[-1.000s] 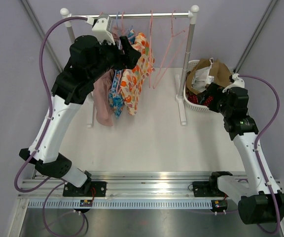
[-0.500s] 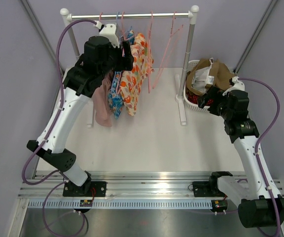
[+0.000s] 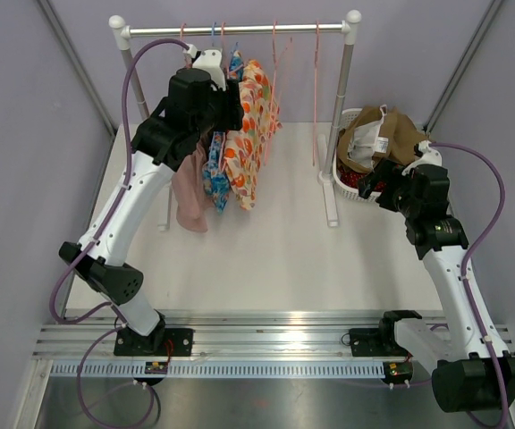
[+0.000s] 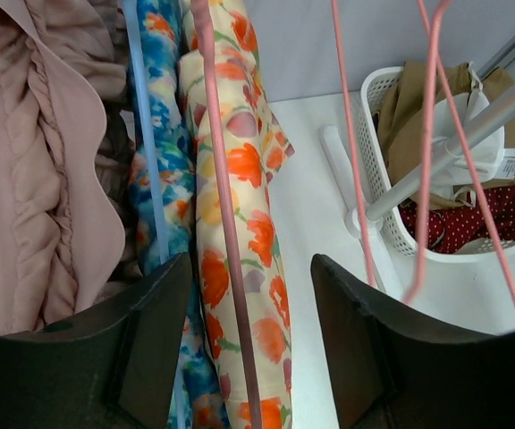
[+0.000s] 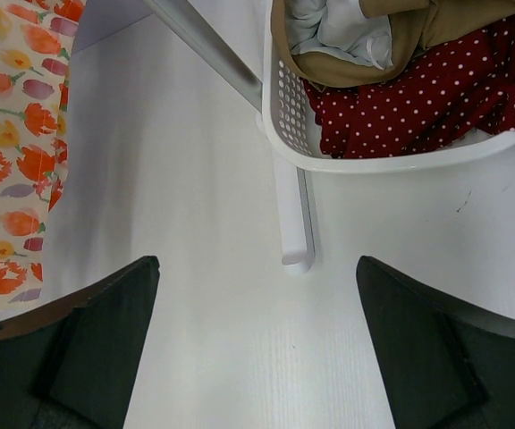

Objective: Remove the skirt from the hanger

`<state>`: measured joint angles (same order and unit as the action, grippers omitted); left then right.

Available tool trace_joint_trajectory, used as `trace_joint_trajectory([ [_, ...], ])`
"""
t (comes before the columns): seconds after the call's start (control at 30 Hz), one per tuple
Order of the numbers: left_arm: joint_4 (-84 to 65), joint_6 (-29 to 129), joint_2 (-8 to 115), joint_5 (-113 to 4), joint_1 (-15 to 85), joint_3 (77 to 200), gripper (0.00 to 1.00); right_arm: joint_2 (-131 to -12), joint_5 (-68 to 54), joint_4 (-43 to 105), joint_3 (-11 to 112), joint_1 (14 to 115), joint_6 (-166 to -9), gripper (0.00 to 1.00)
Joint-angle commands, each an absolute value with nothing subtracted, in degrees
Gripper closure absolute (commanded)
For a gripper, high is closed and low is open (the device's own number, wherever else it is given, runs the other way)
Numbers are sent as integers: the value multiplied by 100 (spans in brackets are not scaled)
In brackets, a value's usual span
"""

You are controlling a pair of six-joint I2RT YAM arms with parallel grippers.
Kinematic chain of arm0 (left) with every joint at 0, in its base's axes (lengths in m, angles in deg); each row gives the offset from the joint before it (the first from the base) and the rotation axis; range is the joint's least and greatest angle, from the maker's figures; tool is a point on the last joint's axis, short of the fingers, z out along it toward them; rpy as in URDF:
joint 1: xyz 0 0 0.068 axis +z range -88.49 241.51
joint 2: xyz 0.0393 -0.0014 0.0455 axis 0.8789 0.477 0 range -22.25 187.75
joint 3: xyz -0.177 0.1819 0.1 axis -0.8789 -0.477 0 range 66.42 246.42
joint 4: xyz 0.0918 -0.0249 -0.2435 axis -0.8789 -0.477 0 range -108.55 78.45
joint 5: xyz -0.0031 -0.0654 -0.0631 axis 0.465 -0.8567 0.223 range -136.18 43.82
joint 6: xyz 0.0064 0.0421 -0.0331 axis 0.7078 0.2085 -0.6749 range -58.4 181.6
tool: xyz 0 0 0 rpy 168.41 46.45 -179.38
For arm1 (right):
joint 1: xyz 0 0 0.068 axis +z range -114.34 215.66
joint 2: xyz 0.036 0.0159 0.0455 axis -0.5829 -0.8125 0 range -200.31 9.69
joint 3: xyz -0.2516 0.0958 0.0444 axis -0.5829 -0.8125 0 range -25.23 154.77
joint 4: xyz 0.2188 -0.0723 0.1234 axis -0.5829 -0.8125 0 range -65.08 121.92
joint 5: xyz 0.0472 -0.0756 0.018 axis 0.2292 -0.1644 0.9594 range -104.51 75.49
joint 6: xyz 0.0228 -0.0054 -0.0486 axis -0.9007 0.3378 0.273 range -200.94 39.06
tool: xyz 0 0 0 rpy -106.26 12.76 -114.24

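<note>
The skirt (image 3: 250, 125), cream with orange tulips, hangs from a pink hanger (image 4: 223, 206) on the rail (image 3: 240, 29). My left gripper (image 3: 232, 96) is up at the top of the skirt (image 4: 244, 223). In the left wrist view my left gripper (image 4: 250, 268) is open, its dark fingers standing either side of the skirt's folded edge and the hanger's bar. A gap shows on the right side. My right gripper (image 3: 371, 183) hovers wide open over the table beside the basket, and in its wrist view my right gripper (image 5: 257, 268) has nothing between its fingers.
A pink ruffled garment (image 3: 189, 192) and a blue floral one (image 3: 213, 183) hang left of the skirt. Two bare pink hangers (image 3: 316, 80) hang to its right. A white basket (image 3: 350, 193) of clothes stands by the rack's right post (image 3: 340, 107).
My left arm has moved down, and its jaws have narrowed round the skirt's top. The bare hangers now hang straighter. The right arm has barely moved.
</note>
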<state>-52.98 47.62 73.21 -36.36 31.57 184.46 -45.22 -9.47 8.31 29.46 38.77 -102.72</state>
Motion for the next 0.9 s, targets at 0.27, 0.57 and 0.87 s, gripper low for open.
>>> trace_joint_trajectory([
  [0.27, -4917, 4666, 7364, -3748, 3180, 18401, 57, -4506, -1056, 1021, 2882, 3917, -10168, 0],
  [0.57, -5356, 4595, 8005, -3889, 3180, 19262, 95, -4480, -1056, 1021, 2873, 3917, -10150, 1],
  [0.87, -5540, 4727, 7338, -3660, 3145, 19447, 100, -4137, 1905, 2515, 3136, 4126, -10589, 1],
])
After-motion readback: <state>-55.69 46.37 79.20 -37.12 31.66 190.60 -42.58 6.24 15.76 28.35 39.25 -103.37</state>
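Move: The pink hanger wire in front of the orange-flowered skirt lies about 3 cm ahead of the left hand and 1 cm right, at its height. The skirt's middle is some 6 cm ahead, 4 right and 14 below; the blue garment is 4 ahead, 3 left and 16 below, an empty pink hanger 8 ahead, 7 right and 3 below. From the right hand, the skirt is 15 cm ahead and 25 left, near its height. Close the half-open left gripper fully on the pink hanger wire, easing it about 3 cm forward, with some 2 cm to the right and down, then back about 1 cm with the wire pinched between the pads. Late on, sweep the open right gripper about 5 cm left and 4 cm up towards the flowered skirt, swinging counter-clockwise some 15 degrees. ##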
